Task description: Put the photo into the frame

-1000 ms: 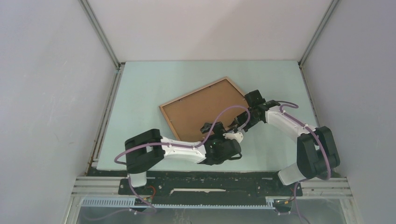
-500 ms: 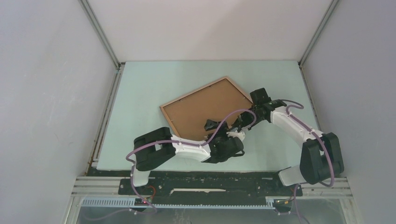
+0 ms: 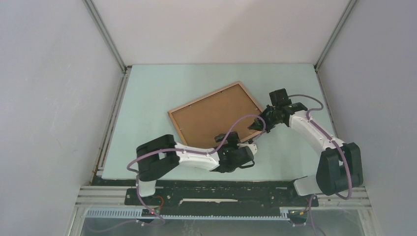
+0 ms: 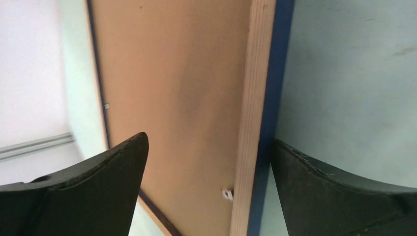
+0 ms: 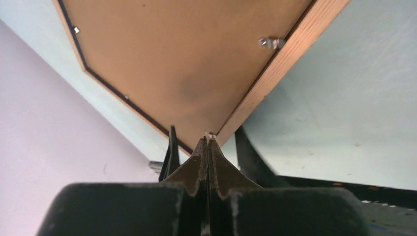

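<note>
The frame (image 3: 216,114) lies back side up on the table, its brown board (image 5: 182,59) showing inside the wooden rim (image 4: 251,98). My left gripper (image 4: 210,139) is open at the frame's near corner (image 3: 244,143), with the rim's edge standing between its fingers. A narrow blue strip (image 4: 276,88) runs along the rim's outer side. The photo itself is hidden. My right gripper (image 5: 207,140) is shut, and its tips are in the air above the frame near the right side (image 3: 252,126).
Small metal tabs (image 5: 270,43) (image 4: 227,194) sit along the inside of the rim. The pale green table (image 3: 162,88) is enclosed by white walls (image 3: 54,98) with metal rails (image 3: 110,44) at the corners. The left arm's purple cable (image 3: 236,129) arches over the frame's near edge.
The right arm has swung to the right, its wrist moving toward the back, with the tips staying at the frame's right side. The left arm has moved down slightly. The frame has not turned.
</note>
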`<state>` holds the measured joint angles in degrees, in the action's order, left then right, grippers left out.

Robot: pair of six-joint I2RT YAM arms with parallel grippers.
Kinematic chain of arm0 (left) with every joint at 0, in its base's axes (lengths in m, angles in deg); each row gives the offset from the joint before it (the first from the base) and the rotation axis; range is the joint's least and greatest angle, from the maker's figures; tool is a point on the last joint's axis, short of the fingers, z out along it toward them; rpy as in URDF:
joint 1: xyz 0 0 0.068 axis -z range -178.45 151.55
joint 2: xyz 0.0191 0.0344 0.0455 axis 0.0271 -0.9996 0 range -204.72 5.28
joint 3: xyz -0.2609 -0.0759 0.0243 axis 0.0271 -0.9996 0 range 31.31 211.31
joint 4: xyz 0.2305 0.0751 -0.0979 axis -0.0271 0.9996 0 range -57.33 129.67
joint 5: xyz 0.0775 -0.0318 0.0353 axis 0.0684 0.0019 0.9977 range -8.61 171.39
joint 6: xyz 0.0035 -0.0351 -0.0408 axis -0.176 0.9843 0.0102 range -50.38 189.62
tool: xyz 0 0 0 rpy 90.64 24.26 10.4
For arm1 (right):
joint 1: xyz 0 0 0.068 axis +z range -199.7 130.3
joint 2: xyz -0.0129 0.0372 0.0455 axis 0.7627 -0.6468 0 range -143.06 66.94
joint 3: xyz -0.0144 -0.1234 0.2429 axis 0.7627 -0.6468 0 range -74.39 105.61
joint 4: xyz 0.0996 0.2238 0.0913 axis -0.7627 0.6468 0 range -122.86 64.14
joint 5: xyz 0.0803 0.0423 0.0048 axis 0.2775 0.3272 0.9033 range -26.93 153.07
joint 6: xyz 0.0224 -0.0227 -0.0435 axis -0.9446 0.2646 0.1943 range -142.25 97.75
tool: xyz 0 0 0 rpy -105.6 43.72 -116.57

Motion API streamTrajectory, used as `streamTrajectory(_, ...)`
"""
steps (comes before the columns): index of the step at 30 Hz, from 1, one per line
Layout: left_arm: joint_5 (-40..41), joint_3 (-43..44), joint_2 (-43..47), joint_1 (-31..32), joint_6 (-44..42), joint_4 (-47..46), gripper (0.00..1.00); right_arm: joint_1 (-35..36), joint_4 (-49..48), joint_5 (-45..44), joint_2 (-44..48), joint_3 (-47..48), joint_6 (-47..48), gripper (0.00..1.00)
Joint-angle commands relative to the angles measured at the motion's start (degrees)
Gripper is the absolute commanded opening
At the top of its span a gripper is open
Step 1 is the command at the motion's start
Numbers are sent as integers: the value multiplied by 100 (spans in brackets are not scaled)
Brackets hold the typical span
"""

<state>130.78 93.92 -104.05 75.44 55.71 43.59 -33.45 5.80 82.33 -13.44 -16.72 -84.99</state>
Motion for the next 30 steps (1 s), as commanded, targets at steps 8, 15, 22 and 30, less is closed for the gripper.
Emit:
streamTrajectory(8, -2954, -783, 2126, -310, 1550, 41, 100, -274, -61, -967, 391, -700, 2412, 50)
streamTrajectory(15, -5343, -1595, 3972, -2547, 3044, -298, 100, 184, -1067, -238, 749, -1738, 1643, 100)
streamTrajectory(22, -4498, -1158, 3629, -4513, 4558, -506, 100, 720, -1515, -451, 295, -1750, 456, 100)
streamTrajectory(30, -4890, 765, 1467, -6087, 3938, 8, 100, 1052, -1486, -593, -699, -1329, -227, 98)
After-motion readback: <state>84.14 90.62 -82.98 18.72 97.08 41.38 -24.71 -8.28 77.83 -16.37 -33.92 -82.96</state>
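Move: The left hand, its open fingers astride the frame's near rail, heads for the far rail's left clip, about 20 cm ahead and 18 cm left, level with the hand. The frame's left corner lies some 16 cm ahead, 27 cm left. For the right hand, a bare stretch of near rail lies about 5 cm back, 2 cm left and 9 cm below; from this hand, the near rail's right clip is roughly 3 cm back, 2 cm right. Backing off the near rail about 5 cm and rising, the left hand then sweeps forward and left across the frame towards the far rail's left clip, sinking at the end; its wrist rolls left side down some 70 degrees and turns counter-clockwise, fingers still open. The right hand dips right, then back and left, about 10 cm down in all, its shut fingers opening wide at the near rail. ##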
